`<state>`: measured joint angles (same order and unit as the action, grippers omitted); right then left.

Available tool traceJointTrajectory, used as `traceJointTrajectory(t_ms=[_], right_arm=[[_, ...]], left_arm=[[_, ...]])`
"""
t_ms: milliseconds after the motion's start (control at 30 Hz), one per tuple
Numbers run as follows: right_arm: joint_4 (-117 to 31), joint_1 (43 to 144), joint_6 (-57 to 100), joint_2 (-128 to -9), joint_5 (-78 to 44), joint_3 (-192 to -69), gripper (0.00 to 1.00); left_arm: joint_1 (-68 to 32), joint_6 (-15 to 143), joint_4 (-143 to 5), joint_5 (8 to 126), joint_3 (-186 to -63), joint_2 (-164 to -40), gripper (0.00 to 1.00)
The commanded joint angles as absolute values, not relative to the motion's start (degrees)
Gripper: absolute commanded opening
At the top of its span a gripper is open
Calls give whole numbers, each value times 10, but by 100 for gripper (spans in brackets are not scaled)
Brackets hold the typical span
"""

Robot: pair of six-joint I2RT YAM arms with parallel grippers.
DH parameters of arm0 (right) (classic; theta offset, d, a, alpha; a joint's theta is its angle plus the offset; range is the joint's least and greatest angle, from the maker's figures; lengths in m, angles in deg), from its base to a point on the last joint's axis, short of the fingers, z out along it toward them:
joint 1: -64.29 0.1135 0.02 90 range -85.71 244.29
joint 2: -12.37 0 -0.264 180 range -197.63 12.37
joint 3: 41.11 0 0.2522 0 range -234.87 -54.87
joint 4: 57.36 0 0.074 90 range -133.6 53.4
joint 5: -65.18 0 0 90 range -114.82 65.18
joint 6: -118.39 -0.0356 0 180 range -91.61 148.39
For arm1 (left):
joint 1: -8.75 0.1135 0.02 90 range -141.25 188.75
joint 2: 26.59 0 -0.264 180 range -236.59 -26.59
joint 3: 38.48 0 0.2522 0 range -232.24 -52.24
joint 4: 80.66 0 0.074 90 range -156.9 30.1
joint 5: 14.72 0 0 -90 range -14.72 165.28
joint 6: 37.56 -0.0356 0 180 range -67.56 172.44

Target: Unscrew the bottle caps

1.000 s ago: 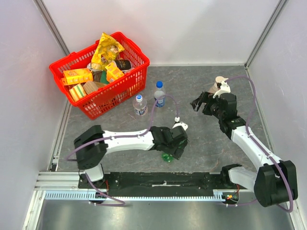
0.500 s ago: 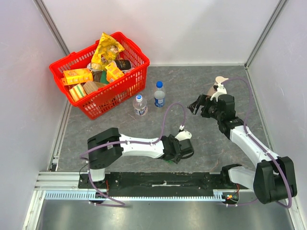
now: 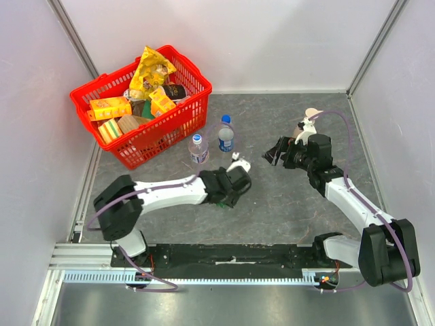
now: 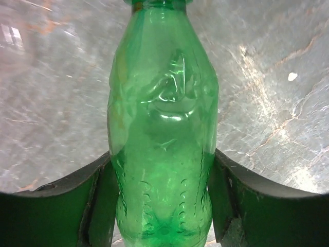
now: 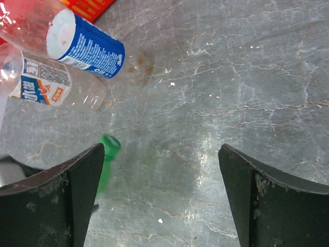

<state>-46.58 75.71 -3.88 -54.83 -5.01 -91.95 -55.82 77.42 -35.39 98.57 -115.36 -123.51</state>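
Note:
My left gripper is shut on the body of a green bottle. Both pads press its lower sides, and its neck runs out of the top of the left wrist view. From above, the left gripper sits mid-table with a sliver of the green bottle showing under it. The bottle's green cap shows blurred in the right wrist view. My right gripper is open and empty, pointing left. A clear bottle and a blue-labelled bottle stand upright, each with a blue cap.
A red basket full of packaged goods stands at the back left. A beige pump dispenser stands just behind the right wrist. Grey walls close in the left, right and back of the table.
The left gripper closed on the green bottle near the front edge, then carried it back and left toward mid-table. The right gripper drifted slightly left.

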Motion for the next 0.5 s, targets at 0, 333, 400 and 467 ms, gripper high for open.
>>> traceJointTrajectory(t_ms=[0,333,400,467], right_arm=[[-492,757,-23,-542,1,-933,98],[-651,790,-88,-508,159,-904,98],[-726,797,-154,-510,192,-894,98],[-810,812,-237,-512,207,-885,98]], left_arm=[[-503,699,-392,907,-1137,-1144,59],[-419,640,-440,647,-1068,-945,61],[-415,638,-442,626,-1059,-912,62],[-414,640,-441,616,-1053,-887,63]])
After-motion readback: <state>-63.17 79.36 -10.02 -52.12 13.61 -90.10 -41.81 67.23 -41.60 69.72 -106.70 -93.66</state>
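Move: The left hand already holds the green bottle; the right gripper, where the bottle is being taken, lies about 11 cm ahead, 13 cm right and 9 cm above. From the right hand, the bottle's green cap is some 6 cm back, 9 cm left and 6 cm lower. From the left hand, the white-capped bottle stands about 16 cm ahead and 9 cm left, the blue-capped bottle about 22 cm ahead and 1 cm left, both roughly 3 cm higher. Straight up for the most part, the left hand keeps its grip and carries the green bottle some 12 cm higher, nudging forward and then back, rolling about 30 degrees so its left side dips and the cap turns towards the right gripper. Up and to its left, drawing back slightly, the right hand brings its wide-open fingers round counter-clockwise towards the cap without closing. ##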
